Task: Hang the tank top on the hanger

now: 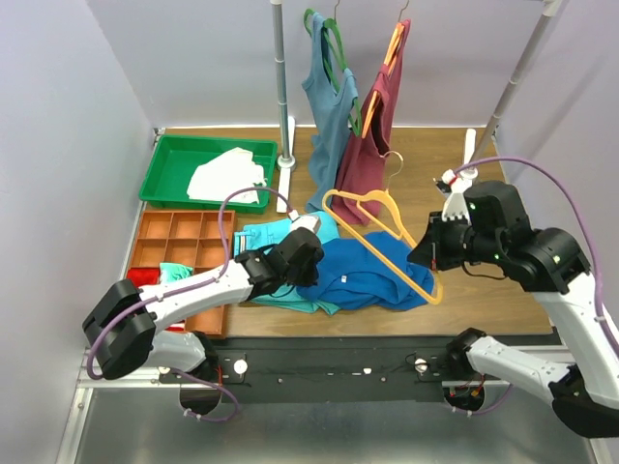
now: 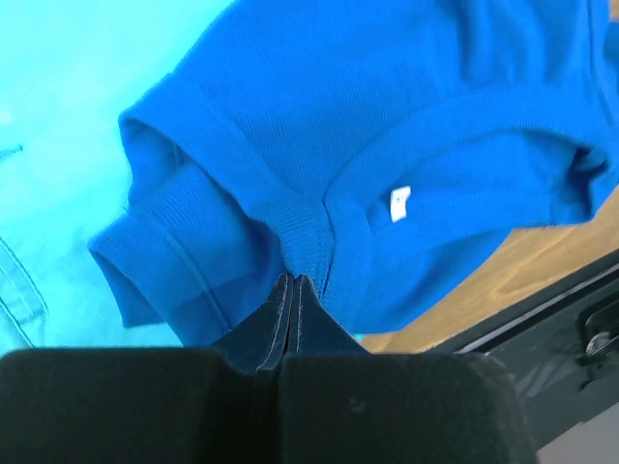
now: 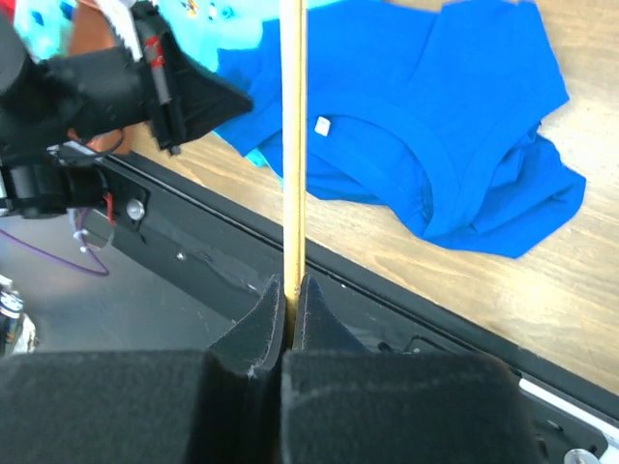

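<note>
The royal blue tank top (image 1: 372, 275) lies crumpled at the front middle of the wooden table, partly over a turquoise garment. My left gripper (image 1: 319, 266) is at its left edge. In the left wrist view that gripper (image 2: 293, 280) is shut, with its tips pinching the ribbed shoulder seam of the tank top (image 2: 387, 116). The light-orange hanger (image 1: 372, 208) slants over the tank top's right side, hook toward the back. My right gripper (image 1: 432, 261) is shut on its right shoulder arm. In the right wrist view the hanger (image 3: 293, 145) runs straight up from the shut right gripper (image 3: 292, 285), past the tank top (image 3: 455, 116).
A green tray (image 1: 174, 159) holding white cloth sits at back left, with an orange compartment tray (image 1: 184, 237) in front of it. The folded turquoise garment (image 1: 276, 237) lies under the left arm. A grey-blue top (image 1: 329, 106) and a maroon top (image 1: 372, 135) hang from the rack, beside its pole (image 1: 280, 87).
</note>
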You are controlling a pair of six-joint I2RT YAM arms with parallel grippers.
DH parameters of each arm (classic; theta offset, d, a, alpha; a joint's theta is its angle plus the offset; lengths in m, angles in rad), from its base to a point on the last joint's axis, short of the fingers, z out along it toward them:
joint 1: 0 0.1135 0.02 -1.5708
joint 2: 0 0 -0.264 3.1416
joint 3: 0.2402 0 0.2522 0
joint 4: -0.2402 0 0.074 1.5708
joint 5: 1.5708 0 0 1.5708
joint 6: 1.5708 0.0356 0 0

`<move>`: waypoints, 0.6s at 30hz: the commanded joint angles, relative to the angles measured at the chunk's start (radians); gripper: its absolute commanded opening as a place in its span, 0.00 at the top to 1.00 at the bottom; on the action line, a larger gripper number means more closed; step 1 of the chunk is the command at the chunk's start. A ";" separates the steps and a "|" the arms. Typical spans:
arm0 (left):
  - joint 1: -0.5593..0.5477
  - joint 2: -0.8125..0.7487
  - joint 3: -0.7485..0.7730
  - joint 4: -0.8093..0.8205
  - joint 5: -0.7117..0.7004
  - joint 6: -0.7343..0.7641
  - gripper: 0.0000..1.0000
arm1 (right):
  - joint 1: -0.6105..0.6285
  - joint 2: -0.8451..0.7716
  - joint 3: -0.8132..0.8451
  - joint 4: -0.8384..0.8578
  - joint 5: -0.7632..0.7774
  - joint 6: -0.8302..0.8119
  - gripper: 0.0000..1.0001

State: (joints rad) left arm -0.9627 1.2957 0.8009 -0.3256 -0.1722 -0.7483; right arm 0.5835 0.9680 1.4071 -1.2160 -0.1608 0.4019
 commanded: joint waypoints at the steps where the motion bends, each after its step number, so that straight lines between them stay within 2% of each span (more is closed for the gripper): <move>1: 0.068 0.005 0.030 0.039 0.086 -0.022 1.00 | 0.007 -0.083 -0.054 0.033 0.017 0.034 0.99; 9: 0.257 0.088 0.144 0.074 0.168 -0.040 1.00 | 0.006 -0.227 -0.172 0.064 -0.065 0.061 0.99; 18: 0.337 0.201 0.211 0.134 0.243 -0.068 1.00 | 0.007 -0.328 -0.212 0.023 -0.059 0.081 0.99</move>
State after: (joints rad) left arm -0.6502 1.4693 0.9821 -0.2237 0.0151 -0.7998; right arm 0.5835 0.6769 1.2026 -1.1988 -0.2043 0.4679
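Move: My left hand has the left edge of the blue tank top pinched. The garment's middle lies about 12 cm to the right, 1 cm ahead and a little lower. The yellow hanger's left end is some 8 cm ahead, 3 cm right and 14 cm above; the folded turquoise trousers' middle is 5 cm ahead and 6 cm left. From my right hand, which grips the hanger's right corner, the tank top's middle is 6 cm ahead, 9 cm left and 20 cm down. I keep my left fingers shut on the tank top's edge and sweep it forward about 11 cm over the turquoise trousers, towards the hanging tops, lifting some 3 cm and turning a little counter-clockwise as the hand's left side dips. Meanwhile my right hand, still clamping the hanger, draws it back about 5 cm, with a slight shift right. ##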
